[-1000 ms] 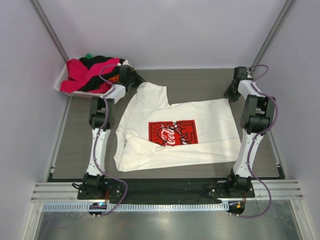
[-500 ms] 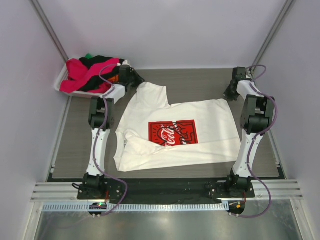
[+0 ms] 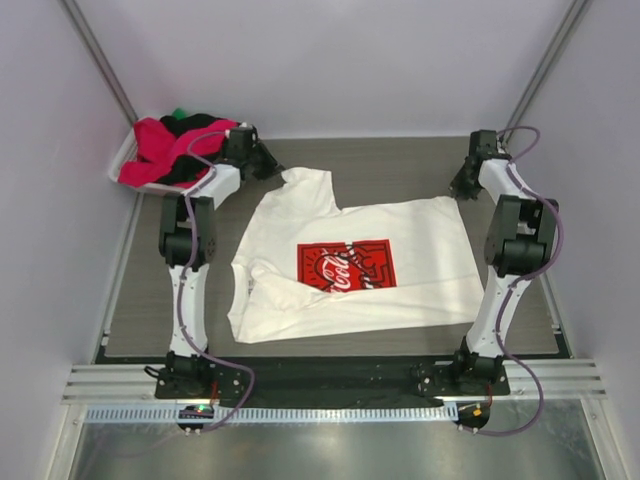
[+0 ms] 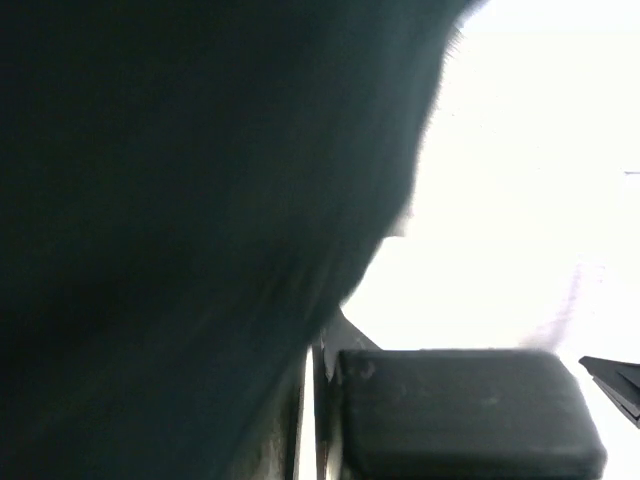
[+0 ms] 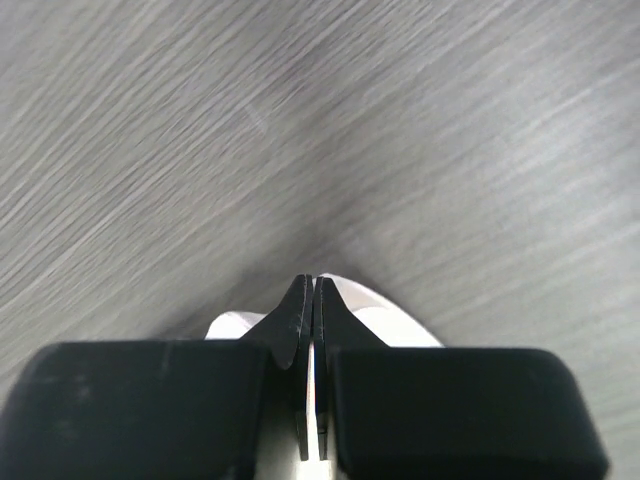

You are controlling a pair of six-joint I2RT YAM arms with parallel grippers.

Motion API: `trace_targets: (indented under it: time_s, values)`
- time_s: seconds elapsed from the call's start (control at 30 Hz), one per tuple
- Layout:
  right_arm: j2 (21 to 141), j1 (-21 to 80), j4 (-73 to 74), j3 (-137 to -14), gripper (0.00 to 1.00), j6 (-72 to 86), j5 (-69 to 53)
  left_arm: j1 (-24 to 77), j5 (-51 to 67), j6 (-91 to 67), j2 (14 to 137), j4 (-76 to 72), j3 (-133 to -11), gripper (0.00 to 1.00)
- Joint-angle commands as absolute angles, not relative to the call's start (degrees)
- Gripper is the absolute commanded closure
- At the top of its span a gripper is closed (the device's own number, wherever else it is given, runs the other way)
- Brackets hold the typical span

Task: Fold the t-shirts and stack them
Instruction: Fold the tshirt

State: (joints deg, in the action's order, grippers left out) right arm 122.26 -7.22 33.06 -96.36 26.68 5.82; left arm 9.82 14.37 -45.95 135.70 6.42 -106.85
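A white t-shirt [image 3: 355,265] with a red square chest print lies spread flat on the table in the top view. My left gripper [image 3: 264,162] is at its far left sleeve corner. In the left wrist view that gripper [image 4: 322,350] is shut, a thin sliver of white cloth [image 4: 520,200] showing between its tips. My right gripper [image 3: 461,186] sits at the shirt's far right corner. The right wrist view shows this gripper [image 5: 313,287] shut on a fold of the white t-shirt [image 5: 390,320]. More t-shirts, pink [image 3: 150,150], black [image 3: 205,125] and green [image 3: 178,112], lie heaped at the far left.
The heap of shirts fills a small white bin [image 3: 118,160] in the far left corner, just behind my left wrist. Grey wood-grain table [image 3: 400,165] shows beyond the shirt. Lilac walls close in on both sides and the back.
The right gripper has closed on the shirt's far right corner. The left arm's elbow has swung out to the left and its wrist has shifted toward the bin. The shirt lies as before.
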Motion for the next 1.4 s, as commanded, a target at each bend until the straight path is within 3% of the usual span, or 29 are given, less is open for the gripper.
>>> trace_targets:
  time_s: [0.0, 0.7, 1.37]
  values:
    - [114.71, -6.86, 34.28, -94.75, 0.99, 27.24, 3.96, 8.44, 13.71, -46.85, 126.67, 12.56, -104.25, 1.00]
    - [90.45, -10.28, 33.31, -70.24, 0.99, 27.86, 4.04, 13.44, 4.49, -41.13, 85.20, 24.60, -67.43, 1.00]
    - [85.43, -17.31, 32.08, -62.76, 0.99, 29.35, -1.76, 25.57, -10.54, -47.98, 54.94, 39.90, -48.61, 1.00]
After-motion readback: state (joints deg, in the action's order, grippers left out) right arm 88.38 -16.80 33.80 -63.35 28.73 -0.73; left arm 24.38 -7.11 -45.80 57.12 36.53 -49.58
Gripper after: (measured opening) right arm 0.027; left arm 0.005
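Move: The left hand, pinching the t-shirt's far-left end, has the bunched near sleeve some 34 cm back, 2 cm to its left and 6 cm lower. From it the red print is 31 cm back and 16 cm right, and the laundry basket 25 cm left and 3 cm farther out. The right hand, pinching the far-right corner, has the near fold's right end about 29 cm straight back; the print is 20 cm back and 30 cm left, both 4 cm lower. Back towards the robot and up at first, both hands draw the t-shirt's far edge over the rest of the shirt, each keeping its pinch. The left sweeps some 35 cm back, rising about 10 cm, towards the bunched near sleeve, its left side rolling up about 15 degrees; the right goes only about 15 cm back, rising 5 cm early on, and eases to a stop. ##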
